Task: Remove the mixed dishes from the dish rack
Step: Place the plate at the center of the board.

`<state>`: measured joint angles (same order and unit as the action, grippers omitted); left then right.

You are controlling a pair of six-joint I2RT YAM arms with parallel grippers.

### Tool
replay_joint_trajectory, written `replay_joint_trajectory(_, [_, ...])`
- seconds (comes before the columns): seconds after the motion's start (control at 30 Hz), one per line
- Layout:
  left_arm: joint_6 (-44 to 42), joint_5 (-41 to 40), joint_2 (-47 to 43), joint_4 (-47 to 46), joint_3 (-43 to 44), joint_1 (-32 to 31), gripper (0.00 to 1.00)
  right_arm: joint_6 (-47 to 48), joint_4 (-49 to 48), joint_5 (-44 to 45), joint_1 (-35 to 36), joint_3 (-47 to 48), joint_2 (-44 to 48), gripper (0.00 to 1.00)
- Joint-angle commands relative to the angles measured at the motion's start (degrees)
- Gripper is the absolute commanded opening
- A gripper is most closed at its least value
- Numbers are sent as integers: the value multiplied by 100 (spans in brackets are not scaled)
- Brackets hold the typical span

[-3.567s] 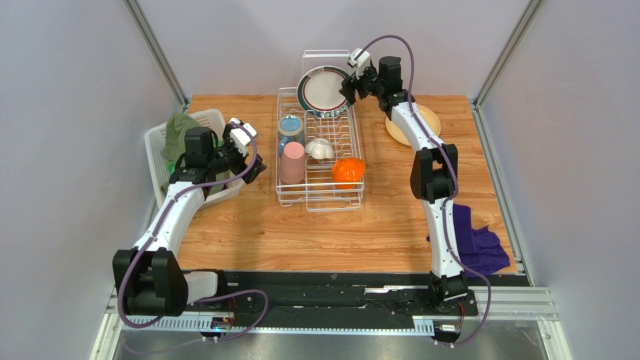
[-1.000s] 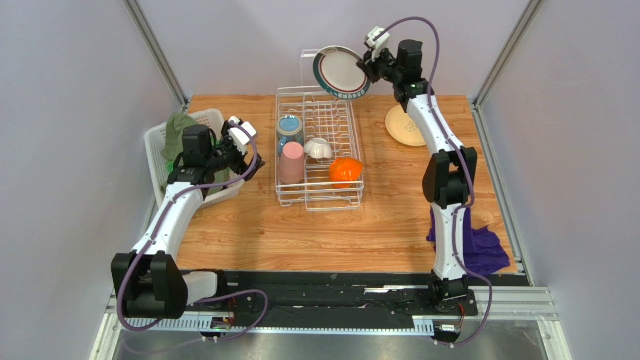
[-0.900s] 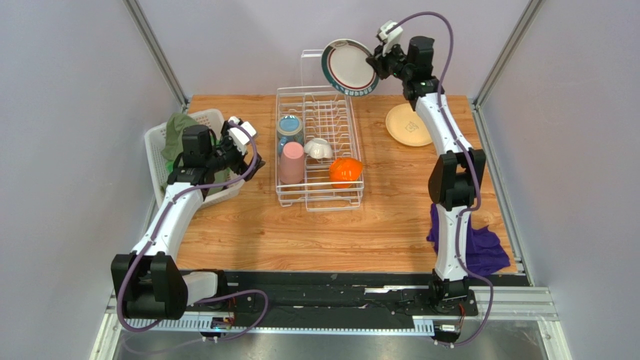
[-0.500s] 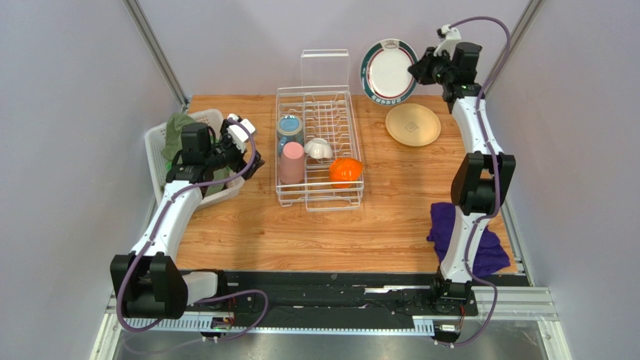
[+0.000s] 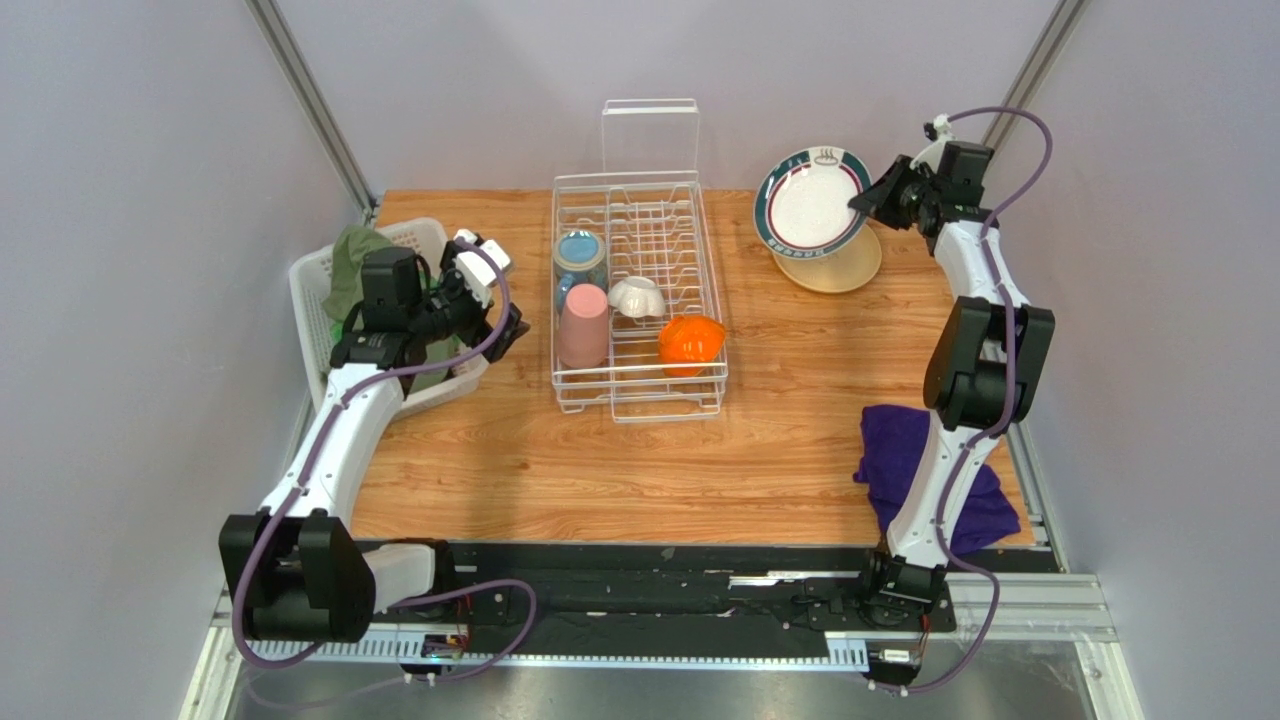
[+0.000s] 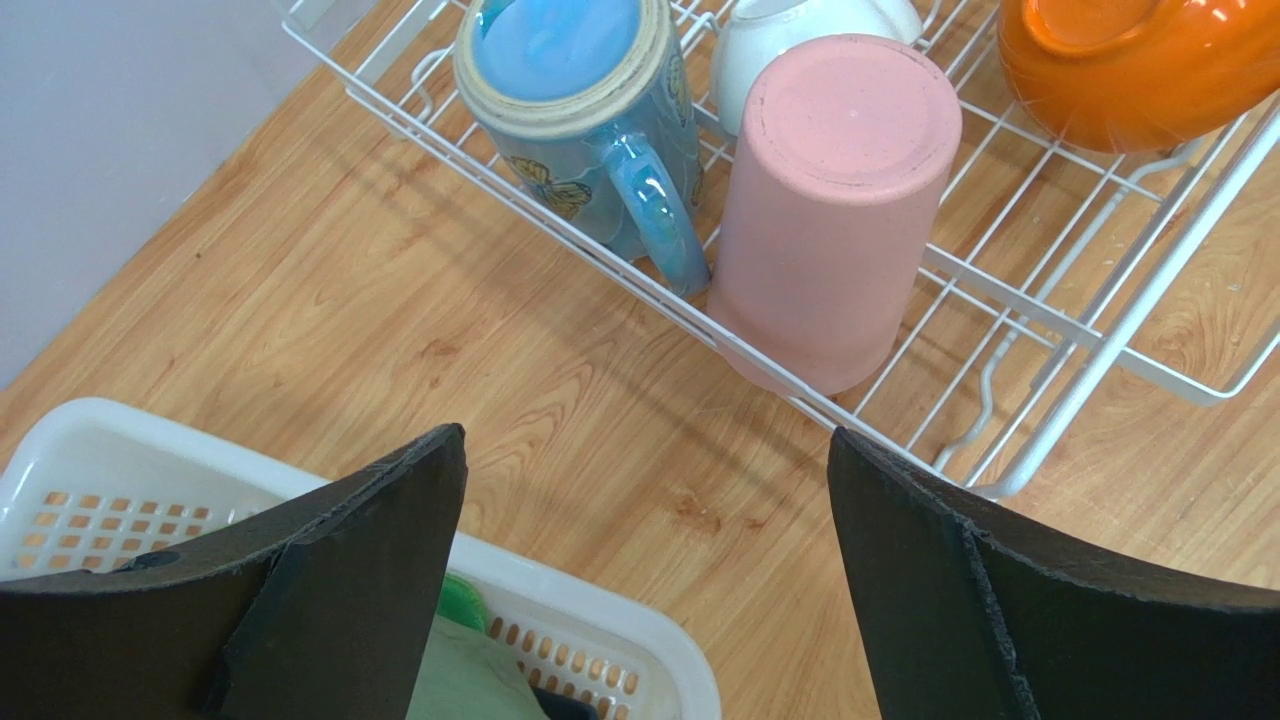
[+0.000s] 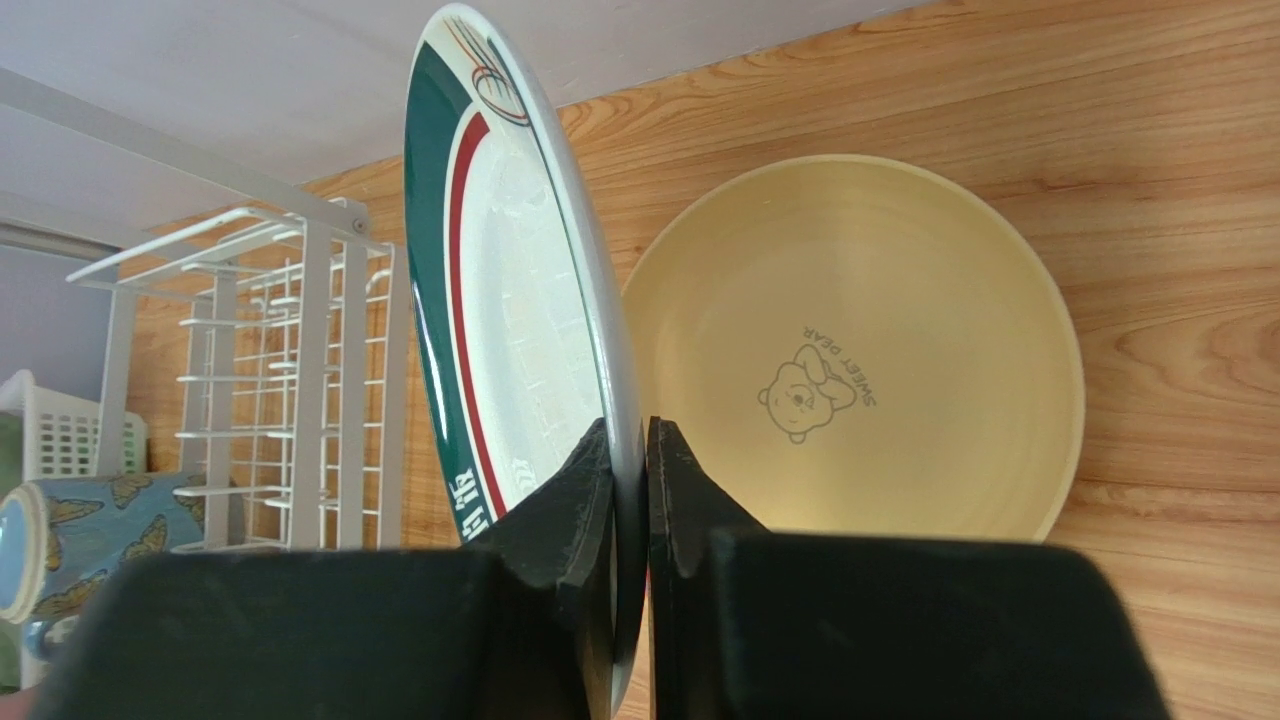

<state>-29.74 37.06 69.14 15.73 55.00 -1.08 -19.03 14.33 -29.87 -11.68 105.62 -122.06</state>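
My right gripper (image 5: 872, 200) (image 7: 631, 450) is shut on the rim of the dark-rimmed white plate (image 5: 812, 200) (image 7: 504, 330), holding it tilted just above the pale yellow plate (image 5: 849, 267) (image 7: 857, 345) on the table at the back right. The white wire dish rack (image 5: 639, 210) (image 6: 1052, 323) holds the blue patterned mug (image 5: 580, 258) (image 6: 579, 105), the pink cup (image 5: 585, 326) (image 6: 834, 195), the small white cup (image 5: 643, 299) (image 6: 796, 30) and the orange bowl (image 5: 694, 344) (image 6: 1142, 60). My left gripper (image 5: 504, 318) (image 6: 646, 578) is open and empty, left of the rack.
A white slatted basket (image 5: 316, 308) (image 6: 90, 480) with green cloth stands at the left edge under my left arm. A purple cloth (image 5: 917, 473) lies at the front right. The rack's clear panel (image 5: 651, 138) stands upright at the back.
My right gripper has carried the dark-rimmed plate out of the rack, rightward and down to just over the yellow plate. The left arm has not moved.
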Motion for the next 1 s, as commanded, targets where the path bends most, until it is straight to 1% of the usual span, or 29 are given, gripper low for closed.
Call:
replay_joint_trajectory(0.0, [-6,179,-278,88,-77,29,98,-347,-413,-274,-36,2,183,0])
replay_joint_trajectory(0.43, [-190,170,-446,229,-236,29,98,-462,-448,-195,-264,-7,-195,0])
replay_joint_trajectory(0.73, [-155,223,-375,176,-271,20,98,-295,-273,-37,-334,160,-538,0])
replay_joint_trajectory(0.97, [-111,284,-340,106,-315,20,98,-137,-9,113,-352,468,-810,0])
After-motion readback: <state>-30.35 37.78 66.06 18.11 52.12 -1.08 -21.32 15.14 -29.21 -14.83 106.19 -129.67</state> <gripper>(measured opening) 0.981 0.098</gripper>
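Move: The yellow plate on the board lies almost straight below the right hand, some 16 cm down and about 4 cm farther out; the white plate is already pinched by its right rim. From that hand the rack's middle is roughly 31 cm left, 7 cm back and 11 cm down, and the orange bowl in it about 22 cm left, 19 cm back and 11 cm down. The yellow plate is some 51 cm right, 28 cm ahead and 20 cm below the empty left hand. Down, slowly at first and then faster, the right hand lowers the white plate about 7 cm towards the yellow one, easing some 3 cm to the right on the way. The wrist tips nose-down by under 10 degrees and the fingers keep their pinch on the rim. The open left hand draws back about 2 cm beside the rack. ##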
